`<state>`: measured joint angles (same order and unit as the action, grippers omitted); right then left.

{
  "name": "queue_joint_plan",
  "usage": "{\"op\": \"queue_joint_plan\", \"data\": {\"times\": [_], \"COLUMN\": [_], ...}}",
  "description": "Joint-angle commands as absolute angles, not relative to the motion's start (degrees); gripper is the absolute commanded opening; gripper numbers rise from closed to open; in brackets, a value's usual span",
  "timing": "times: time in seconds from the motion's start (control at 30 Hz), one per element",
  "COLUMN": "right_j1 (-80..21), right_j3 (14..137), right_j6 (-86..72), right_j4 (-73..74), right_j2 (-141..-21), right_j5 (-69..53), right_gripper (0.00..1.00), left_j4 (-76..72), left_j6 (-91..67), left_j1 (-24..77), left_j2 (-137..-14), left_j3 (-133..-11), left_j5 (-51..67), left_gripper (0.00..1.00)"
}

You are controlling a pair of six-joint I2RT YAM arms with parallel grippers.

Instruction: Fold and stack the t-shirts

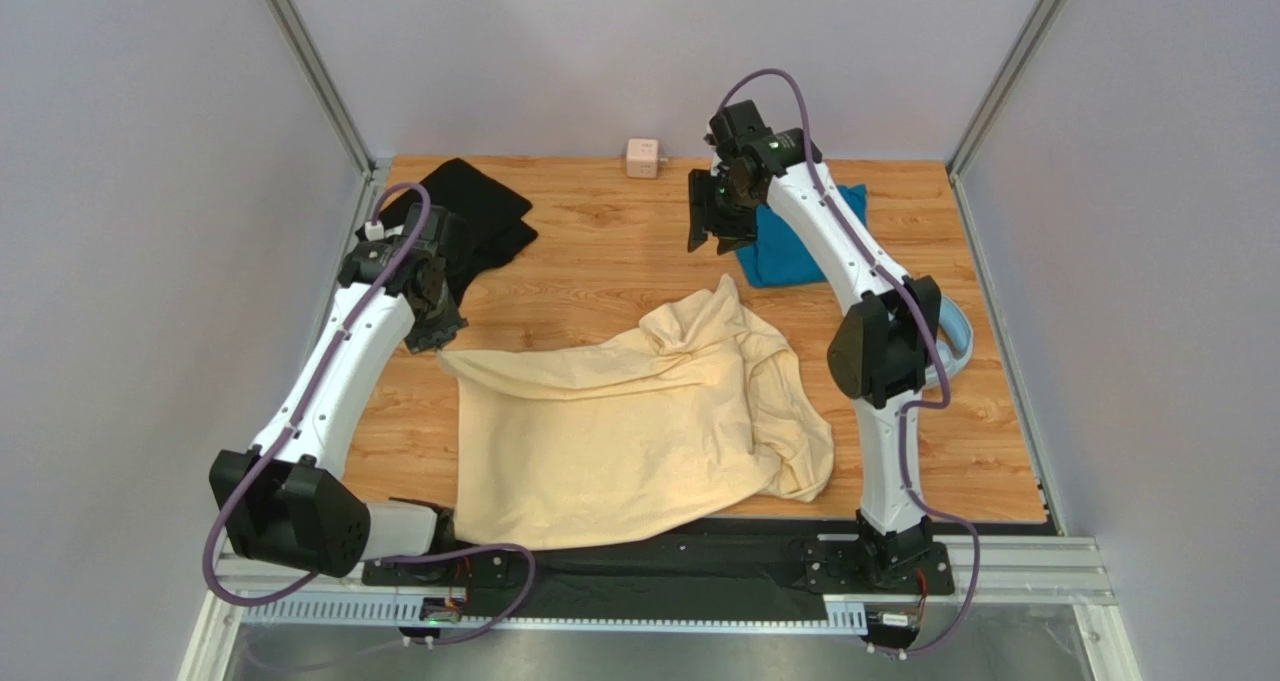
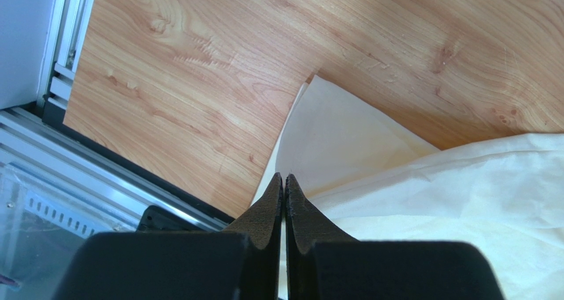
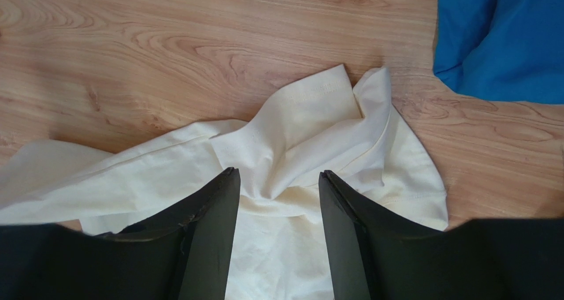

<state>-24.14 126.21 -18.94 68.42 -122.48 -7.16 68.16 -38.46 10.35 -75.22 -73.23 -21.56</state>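
Observation:
The pale cream-yellow t-shirt (image 1: 631,426) lies spread and rumpled in the middle of the table, bunched at its far right. The black t-shirt (image 1: 473,216) lies crumpled at the back left. The teal blue t-shirt (image 1: 796,246) lies at the back right, partly hidden by my right arm. My left gripper (image 1: 436,321) holds up the cream shirt's far left corner (image 2: 331,128), fingers (image 2: 271,201) pressed together with the cloth between them. My right gripper (image 1: 714,216) is open and empty above the cream shirt's bunched folds (image 3: 311,135), with the teal shirt (image 3: 503,36) to its right.
A small pink cube (image 1: 643,158) sits at the back edge. Light-blue headphones (image 1: 957,339) lie at the right, mostly behind my right arm. Metal frame posts and grey walls close in the table; a metal rail (image 2: 99,181) runs along the near edge.

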Motion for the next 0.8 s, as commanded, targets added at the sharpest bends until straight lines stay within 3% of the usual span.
{"op": "queue_joint_plan", "data": {"times": [0.0,0.77], "right_j1": [-24.61,-28.39], "right_j3": [128.76,125.33], "right_j6": [-19.42,-20.74], "right_j4": [68.2,65.83], "right_j2": [-129.36,-135.26], "right_j5": [-9.48,-15.21], "right_gripper": [0.53,0.56], "left_j4": [68.47,68.73], "left_j6": [-37.0,-36.12], "left_j1": [10.11,10.11], "left_j2": [-74.18,-71.54], "left_j3": [-73.74,-69.96], "left_j5": [-21.89,-21.18], "left_gripper": [0.0,0.0]}}
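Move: The cream t-shirt's bunched top edge, which the open right hand goes for, lies about 6 cm to its left, 2 cm back and some 15 cm below. The crumpled tip of that edge is about 4 cm ahead and 3 cm right, and the blue t-shirt some 10 cm ahead and 14 cm right, both equally low. From the left hand, still holding the shirt's far left corner up, the bunched edge is about 14 cm ahead, 32 cm right and 15 cm below. The right hand sinks some 9 cm, most of it quickly at the start, then veers about 5 cm left along the cream t-shirt's far edge to come just above the bunched fold, its fingers staying half open and tipping about 10 degrees nearer to straight down. Meanwhile the left hand keeps its pinch on the raised corner and eases it roughly 1.5 cm back and slightly down. ##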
